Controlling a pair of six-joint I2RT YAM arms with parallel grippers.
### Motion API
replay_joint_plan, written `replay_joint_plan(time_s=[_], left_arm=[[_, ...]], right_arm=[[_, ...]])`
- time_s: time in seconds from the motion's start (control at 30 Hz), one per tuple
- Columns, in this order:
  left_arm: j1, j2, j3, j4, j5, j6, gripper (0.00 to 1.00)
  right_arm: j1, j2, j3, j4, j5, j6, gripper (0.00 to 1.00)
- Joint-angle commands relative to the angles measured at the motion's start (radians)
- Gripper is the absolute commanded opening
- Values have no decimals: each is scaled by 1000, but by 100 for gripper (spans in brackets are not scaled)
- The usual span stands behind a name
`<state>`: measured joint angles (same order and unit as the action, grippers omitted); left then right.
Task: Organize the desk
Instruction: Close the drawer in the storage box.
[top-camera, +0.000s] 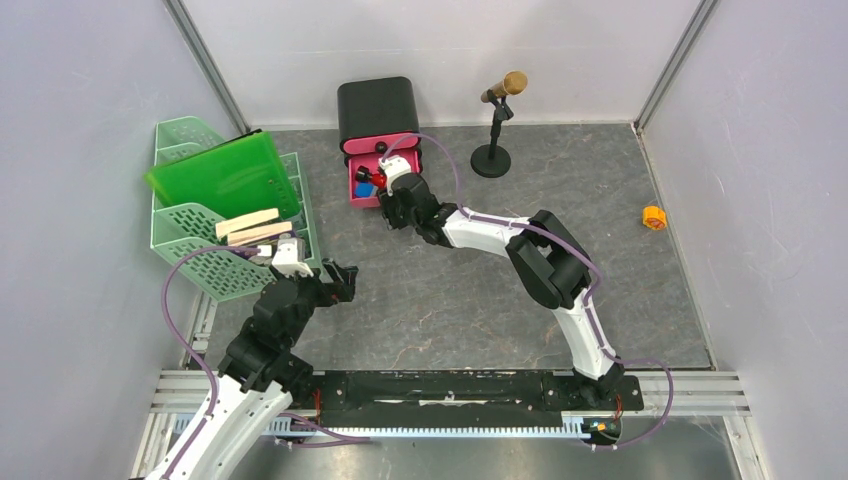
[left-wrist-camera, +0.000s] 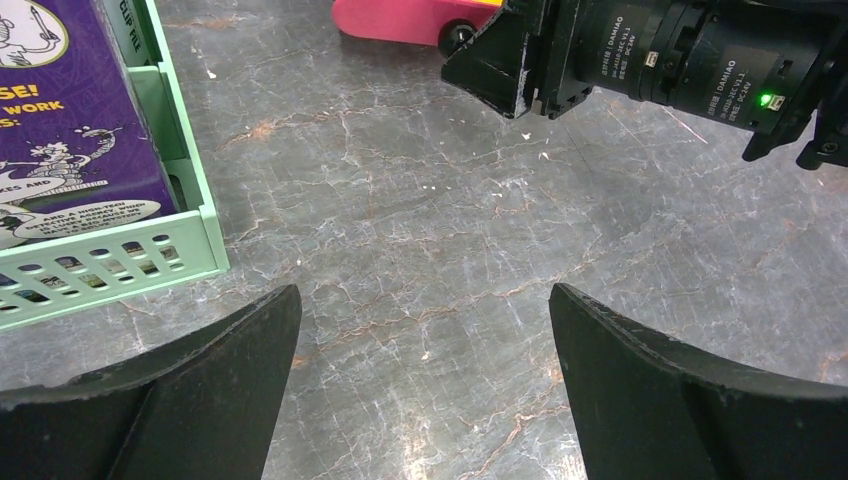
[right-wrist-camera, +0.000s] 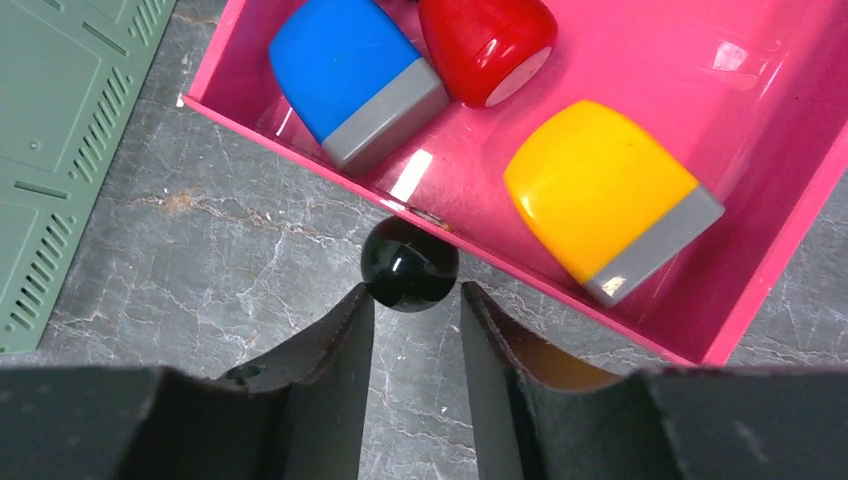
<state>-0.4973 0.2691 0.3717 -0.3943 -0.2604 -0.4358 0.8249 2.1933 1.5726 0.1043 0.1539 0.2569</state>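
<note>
The desk (top-camera: 450, 290) is a dark-grey marbled surface. At its back stands a black drawer box (top-camera: 377, 108) with its pink drawer (right-wrist-camera: 740, 120) pulled out. A blue piece (right-wrist-camera: 345, 70), a red one (right-wrist-camera: 490, 40) and a yellow one (right-wrist-camera: 600, 185) lie inside the drawer. My right gripper (top-camera: 385, 185) (right-wrist-camera: 417, 290) is at the drawer's front, its fingertips closing on the black round knob (right-wrist-camera: 410, 262). My left gripper (top-camera: 340, 275) (left-wrist-camera: 420, 295) hovers wide open over bare desk, holding nothing.
A mint-green tiered tray (top-camera: 200, 250) stands at the left with a green folder (top-camera: 215, 175) on top and a purple book (left-wrist-camera: 70, 130) in its lower tier. A microphone on a stand (top-camera: 500, 100) is at the back, and a small orange thing (top-camera: 653, 217) lies far right.
</note>
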Motion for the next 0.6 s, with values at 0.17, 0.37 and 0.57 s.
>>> replay_joint_plan(time_s=[0.17,0.37,0.57], left_arm=[[-3,-19,1,41,-13,38,100],[-3,-16,0,41,-12,37,100],[-3,-16,-1,41,-12,37,100]], right_arm=[[5,-17,37,60,33,6,28],[6,-19,51,65,23,11,22],[3,-26,56,64,26,14,21]])
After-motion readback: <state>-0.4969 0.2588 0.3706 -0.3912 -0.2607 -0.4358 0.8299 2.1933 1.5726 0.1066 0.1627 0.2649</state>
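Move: The black knob of the open bottom drawer is right at the right fingertips, about 2 cm ahead of the hand point, 1 cm left and 1 cm below. Inside the drawer, the blue block lies some 5 cm ahead and 4 cm left, the yellow block about 6 cm ahead and 3 cm right, and the red torch 8 cm ahead and 2 cm left. From the left hand the knob is roughly 18 cm ahead, 7 cm right and 10 cm below. Right at the drawer's black knob, the right fingertips draw together from not quite half open to about a fifth open, ending at its near side; whether they grip or only meet it can't be seen. The hand itself holds its place, drifting less than half a centimetre, still angled forward-left and down with no turn of the wrist. ##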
